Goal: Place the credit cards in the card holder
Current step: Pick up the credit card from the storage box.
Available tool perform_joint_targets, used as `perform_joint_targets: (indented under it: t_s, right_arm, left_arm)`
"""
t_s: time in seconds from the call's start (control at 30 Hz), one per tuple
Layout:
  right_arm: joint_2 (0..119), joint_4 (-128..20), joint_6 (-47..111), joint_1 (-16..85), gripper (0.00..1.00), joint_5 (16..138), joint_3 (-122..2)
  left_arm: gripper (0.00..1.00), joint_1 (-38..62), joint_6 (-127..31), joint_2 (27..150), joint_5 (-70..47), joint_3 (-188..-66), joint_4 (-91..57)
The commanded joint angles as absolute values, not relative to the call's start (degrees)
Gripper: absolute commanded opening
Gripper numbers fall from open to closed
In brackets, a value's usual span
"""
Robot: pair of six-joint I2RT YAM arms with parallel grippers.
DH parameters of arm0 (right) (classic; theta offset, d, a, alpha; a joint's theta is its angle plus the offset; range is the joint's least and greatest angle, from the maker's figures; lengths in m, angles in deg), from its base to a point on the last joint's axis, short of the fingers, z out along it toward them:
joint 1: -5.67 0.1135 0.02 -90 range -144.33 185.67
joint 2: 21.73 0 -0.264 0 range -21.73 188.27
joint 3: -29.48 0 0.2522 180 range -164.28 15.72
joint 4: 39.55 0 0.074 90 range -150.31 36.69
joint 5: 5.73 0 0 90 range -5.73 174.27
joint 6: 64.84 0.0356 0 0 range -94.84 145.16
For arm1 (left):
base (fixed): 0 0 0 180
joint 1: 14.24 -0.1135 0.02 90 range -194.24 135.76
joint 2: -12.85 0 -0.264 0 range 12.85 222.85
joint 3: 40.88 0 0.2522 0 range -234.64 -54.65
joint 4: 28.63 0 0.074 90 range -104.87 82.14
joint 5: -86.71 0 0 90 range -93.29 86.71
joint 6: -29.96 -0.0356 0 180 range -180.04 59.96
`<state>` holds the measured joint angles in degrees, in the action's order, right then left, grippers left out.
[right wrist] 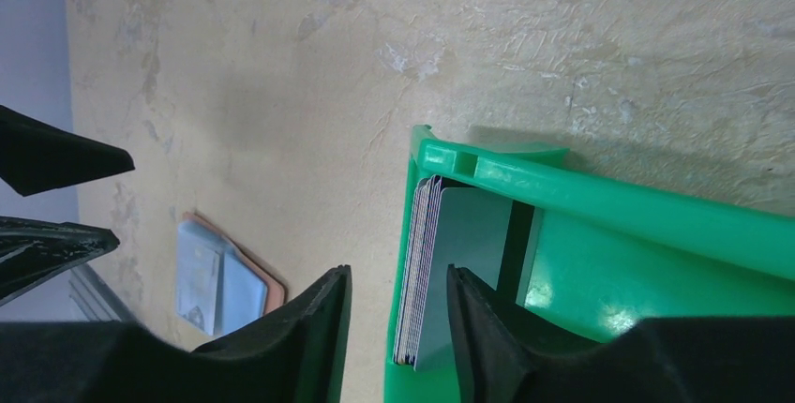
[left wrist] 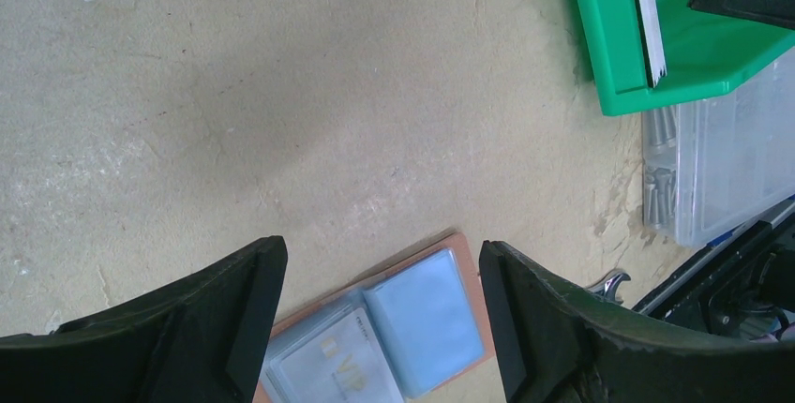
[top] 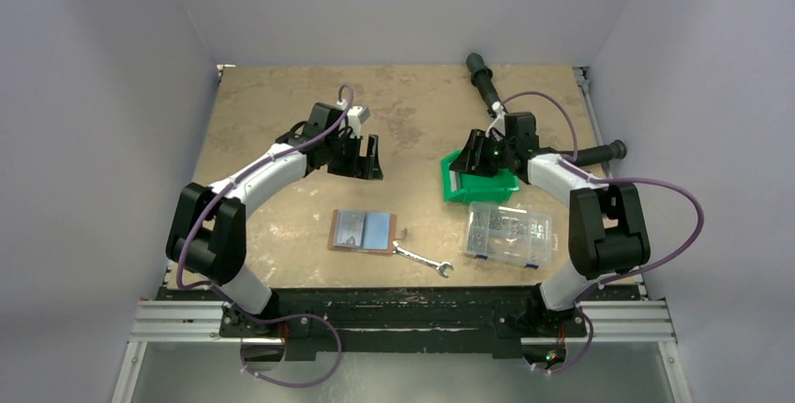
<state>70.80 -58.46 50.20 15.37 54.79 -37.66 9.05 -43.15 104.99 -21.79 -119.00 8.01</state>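
The card holder (top: 366,231) lies spread open on the table, its brown rim (left wrist: 475,283) framing a light blue card (left wrist: 427,323) and a pale card marked VIP (left wrist: 333,365) in its pockets. My left gripper (left wrist: 378,267) hangs open above and behind it, holding nothing. A stack of credit cards (right wrist: 422,258) stands on edge inside the green bin (right wrist: 600,206), against its wall. My right gripper (right wrist: 398,281) is open and straddles that wall and stack. One finger is outside the bin and the other inside, close to the stack's face.
A clear compartment box (top: 509,232) of small parts sits just in front of the green bin (top: 478,186). A wrench (top: 422,261) lies right of the card holder. Two black handles (top: 483,80) (top: 600,153) rest at the back right.
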Motion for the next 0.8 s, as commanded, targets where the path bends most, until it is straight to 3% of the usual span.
perform_joint_targets:
  t_s: [0.0,0.13,0.3,0.53,0.77]
  right_arm:
    - [69.99,-57.31,48.46,15.11,0.53,56.01,-37.03]
    - [71.61,-55.54,48.37,15.17,0.64,54.85,-36.21]
    - [73.93,-54.90,47.81,15.17,0.70,55.15,-36.39]
    - [69.46,-57.34,45.82,15.17,0.76,62.49,-36.67]
    - [68.15,-60.49,44.93,15.17,0.91,71.96,-37.06]
  left_arm:
    - [0.80,8.97,-43.77,103.64,-23.18,-118.72,5.88]
    - [0.80,8.96,-43.77,103.73,-23.30,-118.65,5.80]
    - [0.80,8.98,-43.69,104.08,-23.80,-118.64,5.70]
    - [0.80,8.96,-43.55,104.34,-24.19,-118.54,5.53]
    - [0.80,8.96,-43.13,104.26,-25.67,-118.39,5.06]
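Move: The credit cards stand as a leaning stack at the left end of the green storage box, some 4 cm below the right fingertips, about 2 cm left and 1 cm back. The storage box's middle is roughly 3 cm to the right and 2 cm back. The clear case lies about 13 cm back and 8 cm right, the card holder 13 cm back and 21 cm left. From the left hand the cards are some 18 cm right, 3 cm back and 6 cm below. Dip the right gripper not quite 3 cm straight down towards the credit cards in the storage box while its already parting fingers spread on to nearly full width. Then swing it some 3 cm to the right along the box, climbing about 2 cm again, and roll the wrist about 10 degrees so its left side drops. ##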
